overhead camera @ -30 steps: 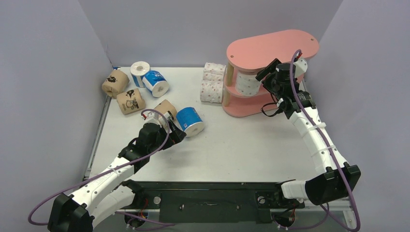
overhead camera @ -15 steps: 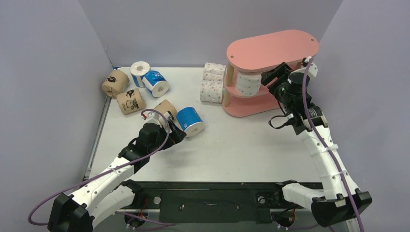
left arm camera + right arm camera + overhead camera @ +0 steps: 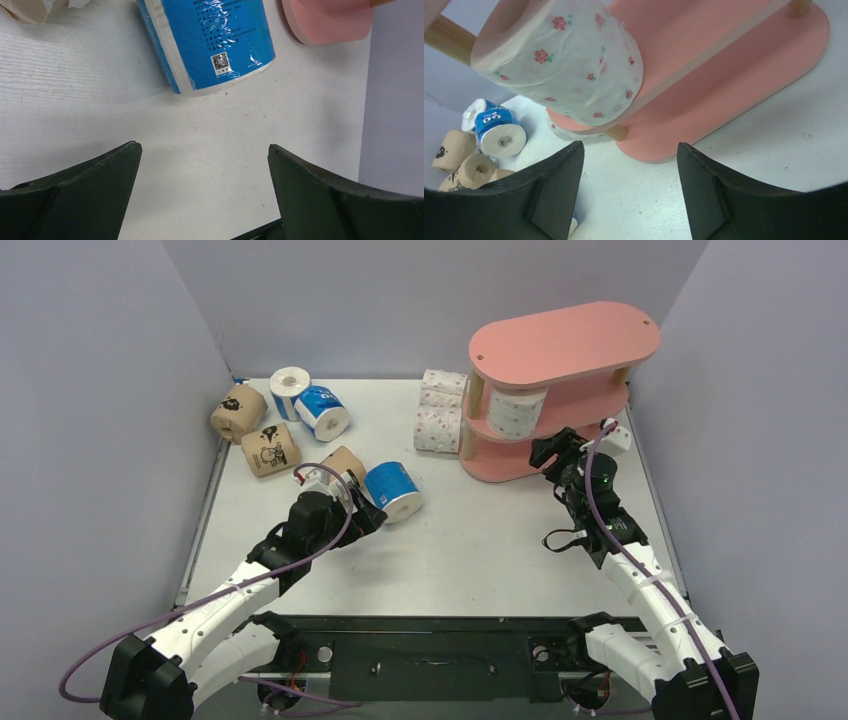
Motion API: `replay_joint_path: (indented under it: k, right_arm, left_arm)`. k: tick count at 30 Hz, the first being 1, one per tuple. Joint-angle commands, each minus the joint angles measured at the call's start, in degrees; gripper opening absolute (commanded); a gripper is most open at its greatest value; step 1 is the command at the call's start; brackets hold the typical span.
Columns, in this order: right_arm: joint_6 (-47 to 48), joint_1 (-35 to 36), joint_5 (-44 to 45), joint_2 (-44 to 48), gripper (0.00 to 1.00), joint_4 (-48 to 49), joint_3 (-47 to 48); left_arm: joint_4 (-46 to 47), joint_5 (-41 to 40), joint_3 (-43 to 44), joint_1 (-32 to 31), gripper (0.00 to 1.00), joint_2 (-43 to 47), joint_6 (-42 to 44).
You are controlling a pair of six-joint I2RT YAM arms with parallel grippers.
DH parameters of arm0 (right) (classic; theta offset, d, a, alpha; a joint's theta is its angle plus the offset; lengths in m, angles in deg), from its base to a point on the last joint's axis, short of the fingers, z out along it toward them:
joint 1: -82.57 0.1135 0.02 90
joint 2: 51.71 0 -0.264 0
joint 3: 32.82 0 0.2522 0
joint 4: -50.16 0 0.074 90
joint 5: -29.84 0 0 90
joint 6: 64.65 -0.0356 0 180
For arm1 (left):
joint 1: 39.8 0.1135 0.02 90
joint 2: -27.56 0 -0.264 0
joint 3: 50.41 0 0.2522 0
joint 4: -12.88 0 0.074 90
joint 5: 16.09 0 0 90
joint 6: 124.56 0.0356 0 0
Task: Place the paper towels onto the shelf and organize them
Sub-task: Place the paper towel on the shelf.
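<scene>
The pink shelf [image 3: 565, 340] stands at the back right, with one white pink-dotted roll [image 3: 515, 410] standing on its middle tier. My right gripper [image 3: 548, 450] hovers open and empty just in front of the shelf's base; its wrist view shows that roll [image 3: 559, 60] above the fingertips and the shelf [image 3: 724, 90]. My left gripper [image 3: 366, 514] is wide open over bare table right beside a blue roll [image 3: 392, 490], which lies just beyond the fingertips [image 3: 210, 40]. Two more dotted rolls [image 3: 440, 425] lie left of the shelf.
Brown printed rolls [image 3: 238, 410] [image 3: 270, 448] [image 3: 340, 462] and blue rolls [image 3: 323, 412] [image 3: 289, 388] are scattered at the back left. Grey walls close in the table on three sides. A dark rail [image 3: 430, 650] runs along the near edge.
My right arm has drawn back and down from the shelf's middle tier to hover in front of it, leaving the dotted roll there. The left arm has stayed put.
</scene>
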State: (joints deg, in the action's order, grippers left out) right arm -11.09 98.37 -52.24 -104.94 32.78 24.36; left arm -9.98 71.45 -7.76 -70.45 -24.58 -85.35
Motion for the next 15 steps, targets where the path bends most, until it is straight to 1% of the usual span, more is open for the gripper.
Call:
replay_joint_path:
  k: [1, 2, 3, 4, 5, 7, 10, 15]
  right_arm:
    - [-5.77, -1.77, -1.22, -0.86, 0.6, 16.01, -2.76]
    - [-7.79, -2.1, -1.74, -1.41, 0.57, 18.45, -3.28]
    - [-8.74, -2.94, -2.06, -2.84, 0.49, 19.56, -3.46]
    - [-10.53, -3.43, -3.16, -3.67, 0.46, 21.23, -3.3]
    - [-11.35, -4.35, -4.49, -5.42, 0.39, 22.05, -3.15]
    - [-13.07, -5.24, -5.53, -7.42, 0.35, 24.4, -2.82]
    - [-13.68, -5.79, -6.37, -9.94, 0.34, 25.47, -1.37]
    - [-13.94, -5.86, -7.01, -13.22, 0.34, 26.15, 0.36]
  left_arm:
    - [2.83, 0.74, 1.61, 0.16, 0.98, 0.47, 0.35]
    - [2.85, 0.85, 1.53, 0.16, 0.99, 0.34, 0.34]
    - [2.86, 0.91, 1.53, 0.16, 0.99, 0.25, 0.38]
    - [2.91, 0.94, 1.53, 0.16, 0.99, 0.23, 0.36]
    - [2.87, 0.91, 1.53, 0.18, 0.98, 0.18, 0.38]
    - [2.94, 0.79, 1.53, 0.16, 0.98, 0.12, 0.46]
    - [2.99, 0.65, 1.69, 0.24, 0.98, -0.08, 0.65]
    - [3.13, 0.61, 1.93, 0.32, 0.98, -1.08, 0.98]
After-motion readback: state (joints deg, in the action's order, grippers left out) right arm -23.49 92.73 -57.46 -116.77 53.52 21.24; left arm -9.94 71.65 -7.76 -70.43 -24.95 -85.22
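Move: The flowered roll already stands on the middle shelf tier, its middle about 9 cm ahead of my right hand, 5 cm to its left and roughly level with it. The left shelf post is some 8 cm farther left and 2 cm farther out than that roll. The nearest flowered roll on the table lies about 13 cm ahead of my right hand, 20 cm left and 17 cm lower. From my left hand, the shelved roll is roughly 17 cm ahead, 28 cm right and 12 cm up. I bring my empty right hand back in towards the shelved roll, driving about 5 cm forward and staying nearly level, along the roll's right side. On the way I close the fingers from about two-thirds open to one-third, with nothing between them, and roll the wrist some 15 degrees, left side rising. The tips come close to the roll's lower front; contact can't be seen. ##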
